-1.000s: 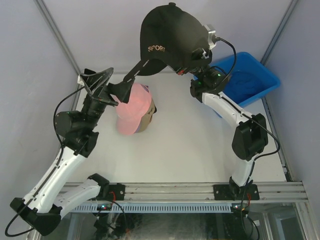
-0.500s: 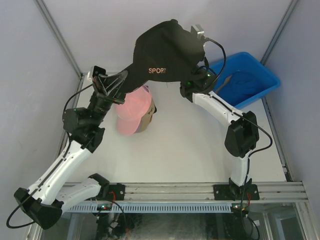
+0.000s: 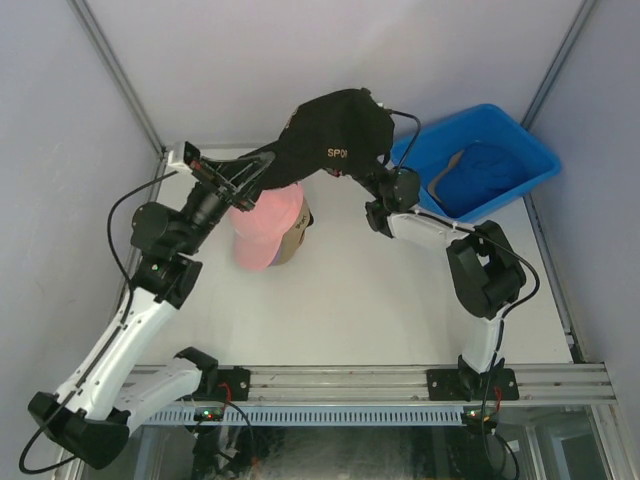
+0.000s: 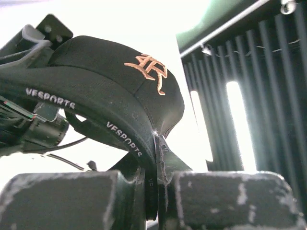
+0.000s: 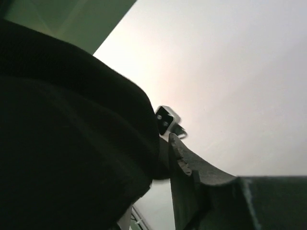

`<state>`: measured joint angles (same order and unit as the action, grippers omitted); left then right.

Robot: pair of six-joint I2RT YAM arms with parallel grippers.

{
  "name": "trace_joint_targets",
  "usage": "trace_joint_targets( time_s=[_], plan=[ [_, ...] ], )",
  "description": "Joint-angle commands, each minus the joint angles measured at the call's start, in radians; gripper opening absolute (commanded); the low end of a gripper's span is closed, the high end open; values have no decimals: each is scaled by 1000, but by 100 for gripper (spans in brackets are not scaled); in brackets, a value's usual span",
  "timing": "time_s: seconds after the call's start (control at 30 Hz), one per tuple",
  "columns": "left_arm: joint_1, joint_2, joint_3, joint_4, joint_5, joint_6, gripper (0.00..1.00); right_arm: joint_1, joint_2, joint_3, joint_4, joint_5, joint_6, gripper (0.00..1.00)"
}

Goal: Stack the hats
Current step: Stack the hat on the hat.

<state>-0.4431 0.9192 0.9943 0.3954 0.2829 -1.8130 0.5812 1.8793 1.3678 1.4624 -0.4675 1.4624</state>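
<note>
A black hat (image 3: 335, 130) with orange lettering hangs in the air above the back of the table. My left gripper (image 3: 258, 170) is shut on its brim; the left wrist view shows the brim edge (image 4: 120, 132) pinched between the jaws of the left gripper (image 4: 157, 160). My right gripper (image 5: 162, 155) is tucked under the crown at the hat's right side. One of its fingers (image 5: 180, 163) shows against the fabric and the other is hidden. Below, a pink hat (image 3: 268, 222) lies on a tan hat (image 3: 299, 232).
A blue bin (image 3: 520, 140) stands at the back right with a blue hat (image 3: 485, 165) inside. Grey walls close the table at the back and sides. The right arm's elbow (image 3: 485, 275) sits over the table's right half.
My left gripper has shut on the black hat's brim. Both arms have brought the hat lower and toward the pink hat. The right arm has folded down.
</note>
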Motion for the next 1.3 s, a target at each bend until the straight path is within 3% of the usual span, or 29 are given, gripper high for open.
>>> trace_joint_targets(
  time_s=[0.0,0.07,0.17,0.37,0.47,0.53,0.57,0.67,0.77,0.87,0.93,1.07,1.27],
  plan=[
    [60,-105,-3,10,-219,336,0,-51,-78,-61,49,38,132,32],
    [60,-110,-9,12,-260,381,0,-55,-80,-86,49,50,153,35],
    [61,-110,-8,17,-313,436,0,-58,-76,-116,49,75,183,48],
    [65,-80,3,22,-338,502,0,-63,-46,-103,48,119,218,53],
    [64,-79,-15,26,-380,517,0,-61,-40,-87,47,94,226,60],
    [64,-74,-15,20,-409,528,0,-55,-61,-97,37,44,189,97],
    [65,-69,-13,18,-422,528,0,-47,-78,-111,21,27,161,100],
    [60,-55,7,-9,-458,521,0,-19,-155,-155,-127,-33,-4,100],
    [51,-41,41,-42,-485,521,0,16,-260,-170,-458,-51,-306,100],
    [50,-27,70,-80,-483,521,0,75,-352,-151,-819,66,-664,100],
    [49,-27,71,-96,-482,506,0,118,-366,-119,-963,163,-811,100],
    [43,-37,52,-100,-481,439,0,157,-346,-75,-1110,350,-955,100],
    [9,-58,22,-87,-512,341,0,237,-328,-61,-1139,734,-1137,100]
  ],
)
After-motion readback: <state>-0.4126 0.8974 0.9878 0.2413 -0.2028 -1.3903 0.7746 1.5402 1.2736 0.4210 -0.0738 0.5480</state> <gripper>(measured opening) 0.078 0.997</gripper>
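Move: My left hand pinches the bill of the black hat, its crown about 13 cm to the right and 6 cm farther out. The pink hat tops the stack it must go onto, roughly 9 cm ahead, 4 cm left and 28 cm below this hand. From my right hand at the black hat's back, the crown is some 5 cm ahead, 5 cm right and a little above; the pink hat is about 11 cm left, level fore and aft, 23 cm lower. Keeping its pinch on the bill, my left hand swings about 7 cm left while turning nearly 40 degrees counter-clockwise, then goes some 7 cm forward and sinks a little, coming in over the stack. My right hand opens wide and comes free of the black hat's back: forward, down and slightly right, then back and left, dropping again as it twists clockwise with its left side down, about 9 cm lower. ##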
